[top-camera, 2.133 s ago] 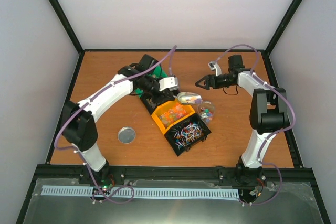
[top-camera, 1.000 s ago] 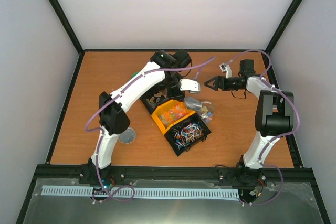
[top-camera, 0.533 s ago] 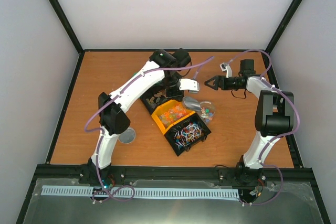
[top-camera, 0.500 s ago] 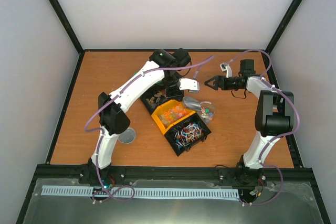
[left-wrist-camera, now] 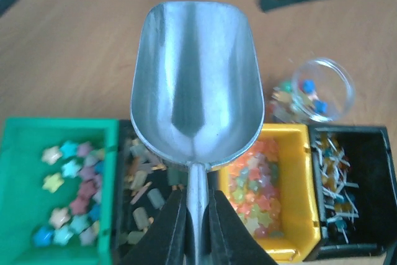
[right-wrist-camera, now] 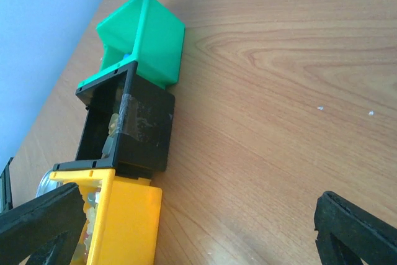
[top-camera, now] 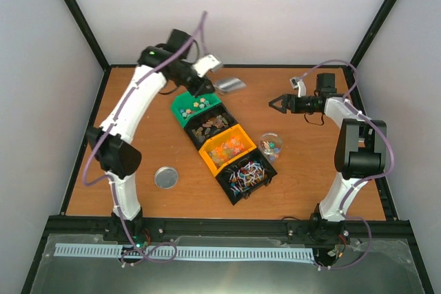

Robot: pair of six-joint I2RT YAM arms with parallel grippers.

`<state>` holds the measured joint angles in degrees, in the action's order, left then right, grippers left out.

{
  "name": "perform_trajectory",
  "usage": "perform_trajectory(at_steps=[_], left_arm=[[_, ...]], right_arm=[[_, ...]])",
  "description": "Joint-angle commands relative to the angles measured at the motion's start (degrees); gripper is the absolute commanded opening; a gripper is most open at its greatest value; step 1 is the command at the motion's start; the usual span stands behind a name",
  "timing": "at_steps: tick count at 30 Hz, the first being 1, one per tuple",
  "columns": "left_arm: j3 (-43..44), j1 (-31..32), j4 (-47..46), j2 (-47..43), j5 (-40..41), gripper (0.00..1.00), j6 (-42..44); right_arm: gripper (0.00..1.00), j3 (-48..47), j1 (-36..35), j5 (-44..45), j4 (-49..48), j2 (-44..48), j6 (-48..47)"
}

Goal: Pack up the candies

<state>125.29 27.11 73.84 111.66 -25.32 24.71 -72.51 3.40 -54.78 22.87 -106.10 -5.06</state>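
Note:
The candies lie sorted in a diagonal row of bins: a green bin (top-camera: 195, 107) of pastel stars, a black bin (top-camera: 213, 123) of brownish-gold pieces, a yellow bin (top-camera: 227, 148) of orange-yellow stars, and a black bin (top-camera: 247, 175) of red-blue-white sticks. A clear jar (top-camera: 270, 144) beside the row holds a few candies. My left gripper (left-wrist-camera: 197, 208) is shut on the handle of an empty silver scoop (left-wrist-camera: 195, 85), raised above the far end of the row. My right gripper (top-camera: 274, 103) stands open over bare table, right of the bins, holding nothing.
A round silver lid (top-camera: 165, 177) lies on the table left of the bins. The right wrist view shows the outer walls of the green bin (right-wrist-camera: 149, 44), black bin (right-wrist-camera: 139, 131) and yellow bin (right-wrist-camera: 121, 228). Cage walls ring the wooden table (top-camera: 317, 170).
My left arm has lifted the scoop away from the jar and swung it back and left, over the far end of the row. The right gripper stayed put and open.

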Motion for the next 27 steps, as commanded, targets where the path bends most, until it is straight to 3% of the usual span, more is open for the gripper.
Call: perform_trajectory(at_steps=[1, 8, 13, 18, 27], left_arm=[[-6.7, -9.9, -12.6, -6.2, -4.1, 0.01, -13.1], [-23.8, -24.8, -22.8, -14.4, -0.3, 0.01, -17.6], [-35.3, -32.0, -26.4, -17.4, 3.2, 0.01, -16.3], [-44.2, -36.0, -29.5, -17.2, 6.9, 0.01, -15.6], [-52.2, -36.3, -36.8, -14.1, 10.2, 0.01, -14.3]], right_arm=[[1.00, -2.5, 0.4, 1.0, -0.4, 1.3, 0.7], [1.00, -5.2, 0.4, 3.2, 1.5, 2.0, -1.0], [1.00, -7.4, 0.4, 4.6, 5.4, 1.9, -4.8], [1.00, -9.1, 0.4, 5.7, 11.6, 2.1, -10.7], [1.00, -9.1, 0.4, 3.3, 21.3, 5.3, -22.1]])
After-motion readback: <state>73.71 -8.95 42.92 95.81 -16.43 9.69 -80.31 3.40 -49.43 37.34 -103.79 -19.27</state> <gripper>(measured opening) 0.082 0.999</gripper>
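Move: My left hand holds the empty scoop about 27 cm above the table. The bare patch of table I take it to lies some 29 cm to the left and 3 cm ahead. The green box stands about 11 cm ahead and 5 cm left, the black box next to it roughly 2 cm ahead and 2 cm right, and the tin lid about 20 cm back and 15 cm left. From my idle right hand, that bare patch is some 60 cm left, 3 cm back and 14 cm down. I swing my left hand quickly about 29 cm to the left, away from the candy boxes, keeping the scoop's handle pinched. It first arcs a little forward past the near side of the green box, then draws back while sinking some 15 cm towards the bare table, turning roughly 50 degrees counter-clockwise. My right hand, still wide open, rises about 3 cm and tilts slightly. ##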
